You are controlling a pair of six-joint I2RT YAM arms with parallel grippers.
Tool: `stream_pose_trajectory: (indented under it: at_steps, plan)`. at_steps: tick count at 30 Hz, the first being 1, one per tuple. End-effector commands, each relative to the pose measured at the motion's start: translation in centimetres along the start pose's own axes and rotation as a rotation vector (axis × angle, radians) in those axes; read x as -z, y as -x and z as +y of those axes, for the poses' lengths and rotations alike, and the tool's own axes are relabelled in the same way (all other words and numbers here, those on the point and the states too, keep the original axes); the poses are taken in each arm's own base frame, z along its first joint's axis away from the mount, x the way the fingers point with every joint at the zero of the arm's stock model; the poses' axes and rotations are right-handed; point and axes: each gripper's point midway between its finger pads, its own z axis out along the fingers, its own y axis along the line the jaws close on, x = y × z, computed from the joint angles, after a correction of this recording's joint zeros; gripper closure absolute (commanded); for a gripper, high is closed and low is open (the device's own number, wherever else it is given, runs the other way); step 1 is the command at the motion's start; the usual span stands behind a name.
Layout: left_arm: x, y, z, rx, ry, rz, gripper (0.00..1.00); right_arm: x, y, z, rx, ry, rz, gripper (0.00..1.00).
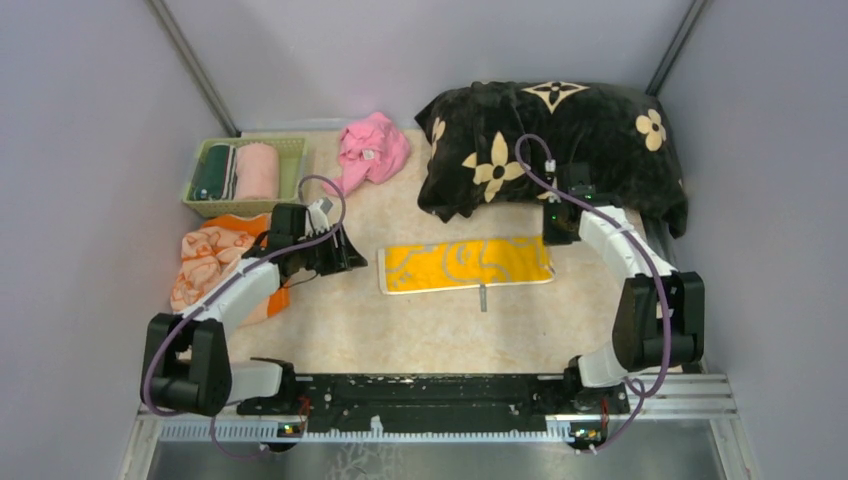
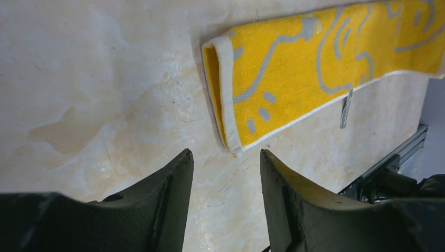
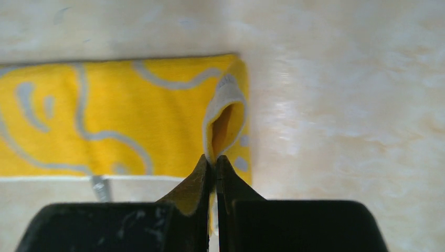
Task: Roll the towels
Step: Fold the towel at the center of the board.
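Observation:
The duck towel (image 1: 465, 265) lies yellow side up with grey duck outlines, folded into a long strip in the middle of the table. My right gripper (image 1: 552, 240) is shut on the strip's right end, whose edge is lifted into a small loop (image 3: 226, 123) just ahead of the gripper (image 3: 214, 158). My left gripper (image 1: 356, 258) is open and empty, low over the table just short of the strip's left end (image 2: 225, 100); the bare table shows between its fingers (image 2: 225, 153). The peach towel (image 1: 212, 262) lies crumpled at the left, partly under my left arm.
A green basket (image 1: 296, 148) at the back left holds two rolled towels. A pink cloth (image 1: 372, 150) lies beside it. The big black flowered blanket (image 1: 560, 140) fills the back right, just behind my right wrist. A grey tag (image 1: 482, 297) sticks out from the strip's near edge.

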Motion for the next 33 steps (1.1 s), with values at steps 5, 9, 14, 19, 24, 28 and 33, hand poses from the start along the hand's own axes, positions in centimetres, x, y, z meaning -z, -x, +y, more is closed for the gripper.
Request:
stream_pose_trajectory:
  at_steps: [5, 9, 14, 19, 24, 28, 33]
  plan:
    - [-3.5, -1.7, -1.0, 0.108, -0.095, 0.036, 0.45, 3.5, 0.9, 14.4, 0.045, 0.489, -0.034, 1.00]
    - [-4.9, -2.9, -1.0, 0.101, -0.091, 0.067, 0.47, 3.8, 0.3, 18.6, 0.032, 0.562, 0.033, 1.00]
    - [-6.1, -4.3, -0.1, 0.110, -0.074, 0.097, 0.52, 3.8, -0.5, 23.3, 0.057, 0.591, 0.060, 1.00]
    - [-6.5, -5.0, 0.2, 0.087, -0.053, 0.102, 0.64, 3.0, -1.5, 26.9, 0.053, 0.553, 0.083, 1.00]
    - [-6.8, -5.7, 0.3, 0.076, -0.048, 0.116, 0.73, 2.4, -1.8, 30.0, 0.052, 0.518, 0.082, 1.00]
    - [-6.9, -6.0, 0.1, 0.073, -0.051, 0.127, 0.77, 2.4, -1.2, 32.5, 0.058, 0.510, 0.057, 1.00]
    - [-7.0, -6.4, 0.0, 0.069, -0.051, 0.136, 0.81, 2.5, -1.5, 34.5, 0.063, 0.517, 0.056, 1.00]
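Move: The yellow towel's left end, where the held right end is being taken, lies about 39 cm to the right hand's left, 3 cm nearer and 8 cm below. The grey label is 15 cm left of that hand and 9 cm nearer; the dark blanket's middle is some 26 cm straight ahead. From the open left hand, the towel's near left corner is 5 cm right, 2 cm back, 8 cm down; the orange towel is 31 cm left, 3 cm ahead. The towel's right end, still pinched in the shut right fingers, is swept about 32 cm left over the towel towards its left end, roughly level and drawn slightly back, the hand rolling left side up and turning counter-clockwise some 20 degrees. Meanwhile the left hand sinks 7 cm and shifts 5 cm right to the near left corner, its fingers closing around the hem. ##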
